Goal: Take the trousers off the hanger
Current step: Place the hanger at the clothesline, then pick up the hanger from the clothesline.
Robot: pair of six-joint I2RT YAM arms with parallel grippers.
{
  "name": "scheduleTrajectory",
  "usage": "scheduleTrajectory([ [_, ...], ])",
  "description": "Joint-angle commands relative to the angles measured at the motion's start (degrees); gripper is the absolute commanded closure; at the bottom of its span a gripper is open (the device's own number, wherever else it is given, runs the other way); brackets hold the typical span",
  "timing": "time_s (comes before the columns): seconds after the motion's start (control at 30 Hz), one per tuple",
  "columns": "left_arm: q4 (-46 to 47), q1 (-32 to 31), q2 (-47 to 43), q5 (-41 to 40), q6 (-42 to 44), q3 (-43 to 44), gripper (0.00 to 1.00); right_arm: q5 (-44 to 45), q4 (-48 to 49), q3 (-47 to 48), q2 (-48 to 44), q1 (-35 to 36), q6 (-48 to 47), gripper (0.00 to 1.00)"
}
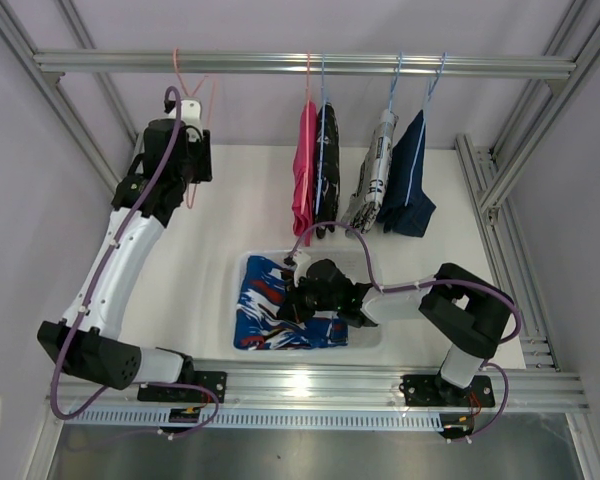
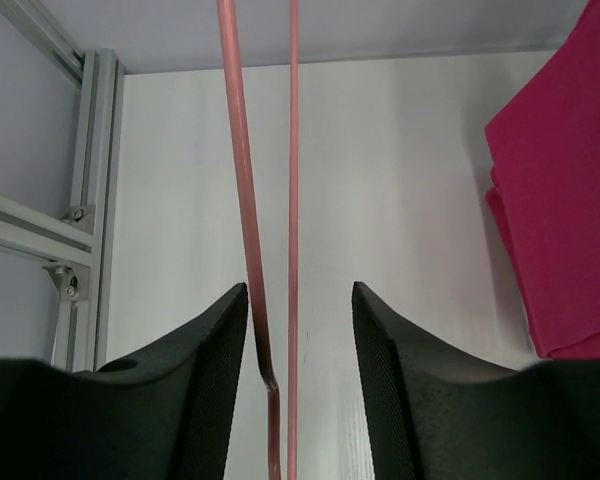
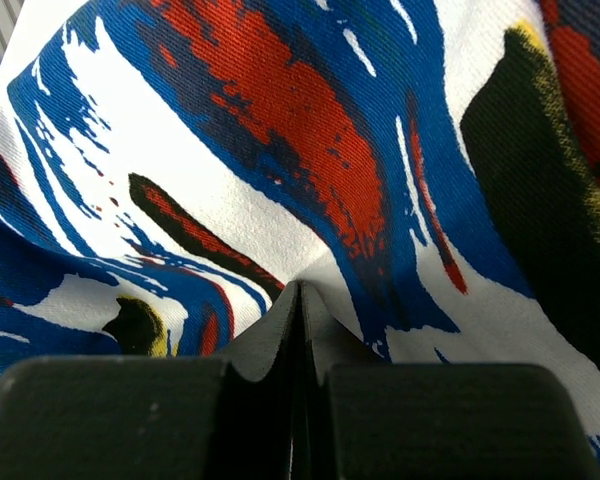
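Note:
The blue trousers with a red-white pattern [image 1: 270, 315] lie crumpled in a clear tray [image 1: 366, 336]. My right gripper [image 1: 290, 300] is low over them and shut on a raised fold of that cloth [image 3: 280, 150], with its tips [image 3: 302, 292] pressed together. An empty pink hanger [image 1: 183, 80] hangs at the left end of the rail. My left gripper [image 2: 300, 300] is open around its two thin wires [image 2: 242, 200], gripping neither. Pink trousers [image 1: 304, 170], black patterned trousers [image 1: 327, 160], white printed trousers [image 1: 376, 175] and dark blue trousers [image 1: 408, 185] hang on hangers to the right.
An aluminium rail [image 1: 300, 64] crosses the back, and frame posts stand at both sides. In the left wrist view, pink cloth [image 2: 560, 200] hangs at the right and a frame bracket [image 2: 68, 280] is at the left. The near edge carries another rail [image 1: 380, 378].

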Motion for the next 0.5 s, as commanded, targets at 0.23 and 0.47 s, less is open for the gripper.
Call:
scheduleTrajectory([
  [0.23,-2.79,-1.00,-11.17,-3.76,-0.99,2.03,0.39,2.39,-8.55,1.46,-3.52,2.03,-2.50,0.91],
  [0.47,-4.37,-2.23,-16.53,-6.53,-0.10,4.58,0.23,7.13,-15.14,5.15,-7.74,2.56,-3.73,0.65],
])
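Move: The empty hanger already hangs on the clothesline. Its middle is roughly 10 cm ahead of the left hand, 1 cm left and 3 cm higher, with its near wires passing between the parted fingers. The pink garment hangs some 22 cm to that hand's right, about 9 cm ahead and 5 cm lower. From the right hand, the trousers' middle is about 2 cm ahead, 1 cm left and 3 cm below. The basket's middle is around 4 cm ahead, 2 cm right and 3 cm below. The hanger is left on the clothesline as the left hand backs off its wires, first drawing straight back, then climbing as well: about 9 cm up and some 7 cm back, drifting slightly left. The fingers open wider and tip up some 15 degrees. On the trousers in the basket, the right hand's nearly shut fingers part and it eases up and back by about a centimetre. ##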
